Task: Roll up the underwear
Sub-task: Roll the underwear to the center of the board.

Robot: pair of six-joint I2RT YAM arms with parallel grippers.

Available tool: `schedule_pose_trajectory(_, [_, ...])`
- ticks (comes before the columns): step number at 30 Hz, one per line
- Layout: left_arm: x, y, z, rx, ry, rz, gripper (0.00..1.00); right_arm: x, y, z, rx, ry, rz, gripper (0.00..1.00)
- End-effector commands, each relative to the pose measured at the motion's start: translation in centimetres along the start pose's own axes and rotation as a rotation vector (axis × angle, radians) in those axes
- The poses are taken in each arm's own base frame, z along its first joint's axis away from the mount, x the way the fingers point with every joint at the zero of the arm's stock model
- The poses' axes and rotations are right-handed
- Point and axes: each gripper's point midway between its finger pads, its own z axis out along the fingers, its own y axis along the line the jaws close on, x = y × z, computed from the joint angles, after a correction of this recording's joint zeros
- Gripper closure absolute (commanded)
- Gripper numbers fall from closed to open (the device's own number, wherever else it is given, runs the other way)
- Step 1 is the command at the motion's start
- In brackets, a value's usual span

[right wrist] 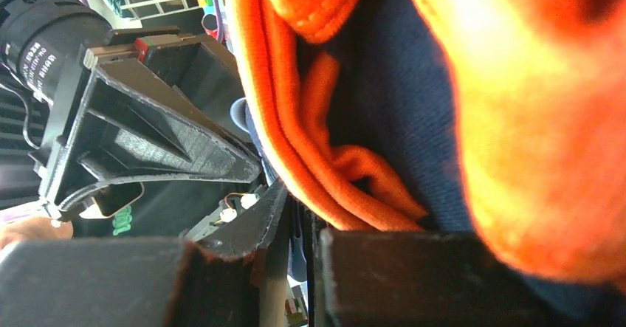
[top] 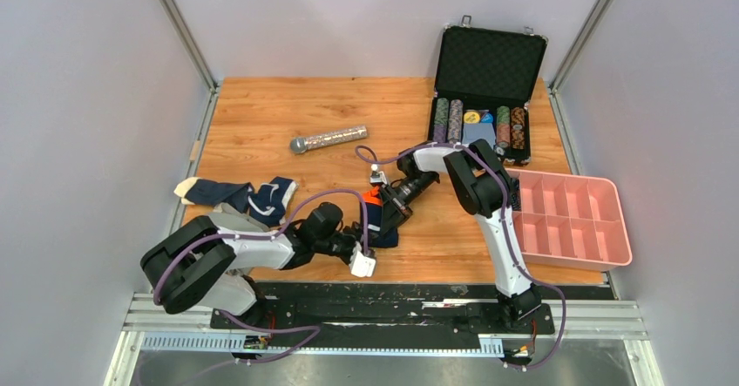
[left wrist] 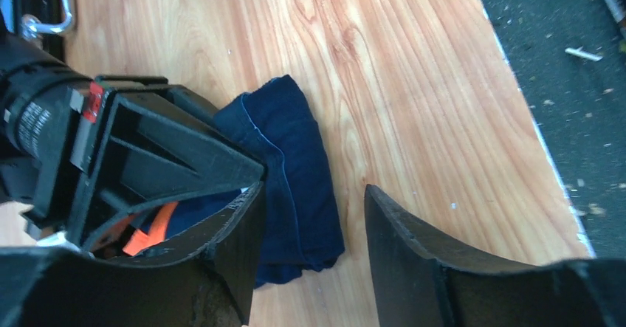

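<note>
The plain navy underwear (top: 382,220) with an orange patch lies bunched on the table near the front edge. My right gripper (top: 389,208) is shut on it; in the right wrist view the jaws (right wrist: 303,216) pinch a thin fold, with orange and navy cloth (right wrist: 384,120) filling the frame. My left gripper (top: 359,245) stands open just beside it. In the left wrist view its fingers (left wrist: 243,246) straddle the lower end of the navy roll (left wrist: 295,172) without gripping it. A second underwear (top: 237,196), navy with white marks, lies at the left.
A silver microphone (top: 328,138) lies mid-table. An open black case of poker chips (top: 484,98) stands at the back right. A pink compartment tray (top: 571,220) sits at the right edge. The table's front edge (left wrist: 546,157) runs close to the left gripper.
</note>
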Motion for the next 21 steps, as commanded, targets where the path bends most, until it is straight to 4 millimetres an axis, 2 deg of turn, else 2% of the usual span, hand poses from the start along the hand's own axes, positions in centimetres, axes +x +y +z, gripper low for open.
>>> schedule_pose_trajectory(1, [0.7,0.3,0.7,0.011,0.043,0.183,0.43,3.0,-9.3,1.6,0.265,0.129,0.122,1.00])
schedule_pose_trajectory(5, [2.6,-1.3,0.8,0.121,0.127,0.185,0.56,3.1,-9.5,1.7,0.264,0.137,0.134,1.00])
schedule_pose_trajectory(8, [3.5,-2.6,1.0,0.215,0.161,0.177,0.73,3.1,-9.5,1.7,0.264,0.136,0.135,1.00])
schedule_pose_trajectory(10, [3.7,-2.7,1.2,0.238,0.172,0.164,0.80,3.1,-9.5,1.7,0.265,0.136,0.135,0.99])
schedule_pose_trajectory(12, [3.7,-2.7,1.5,0.271,0.182,0.136,0.87,3.0,-9.4,1.7,0.263,0.134,0.130,0.94])
schedule_pose_trajectory(14, [3.8,-3.0,1.7,0.308,0.194,0.103,0.94,2.7,-9.1,1.5,0.256,0.124,0.108,0.80])
schedule_pose_trajectory(16, [3.9,-3.1,1.9,0.331,0.200,0.066,1.00,2.1,-8.1,1.0,0.230,0.097,0.062,0.60])
schedule_pose_trajectory(19, [3.9,-3.3,2.4,0.360,0.204,0.004,1.00,0.3,-5.5,-1.6,0.188,-0.002,-0.034,0.37])
schedule_pose_trajectory(21, [3.7,-3.6,2.5,0.395,0.196,-0.060,1.00,-1.6,-2.8,-5.1,0.187,-0.107,-0.117,0.03])
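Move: Just right of the left hand, the navy, orange-edged underwear has its middle some 3 cm ahead, 3 cm to the right and 2 cm below, and its near edge lies between that hand's open fingers. The right hand is nearly over that middle, about 1 cm to the right of it, already pinching the cloth. From the left hand the glittery tube lies about 20 cm ahead and 9 cm left, and the white-edged navy cloth 7 cm ahead and 20 cm left. Rightward, slightly forward and down, the left hand edges about 3 cm into the underwear's near side, rolling some 10 degrees as its fingers close from over half open and pinch the fabric. The right hand holds its grip almost still until the left has nearly shut, then opens wide and begins lifting straight up, about 3 cm. ##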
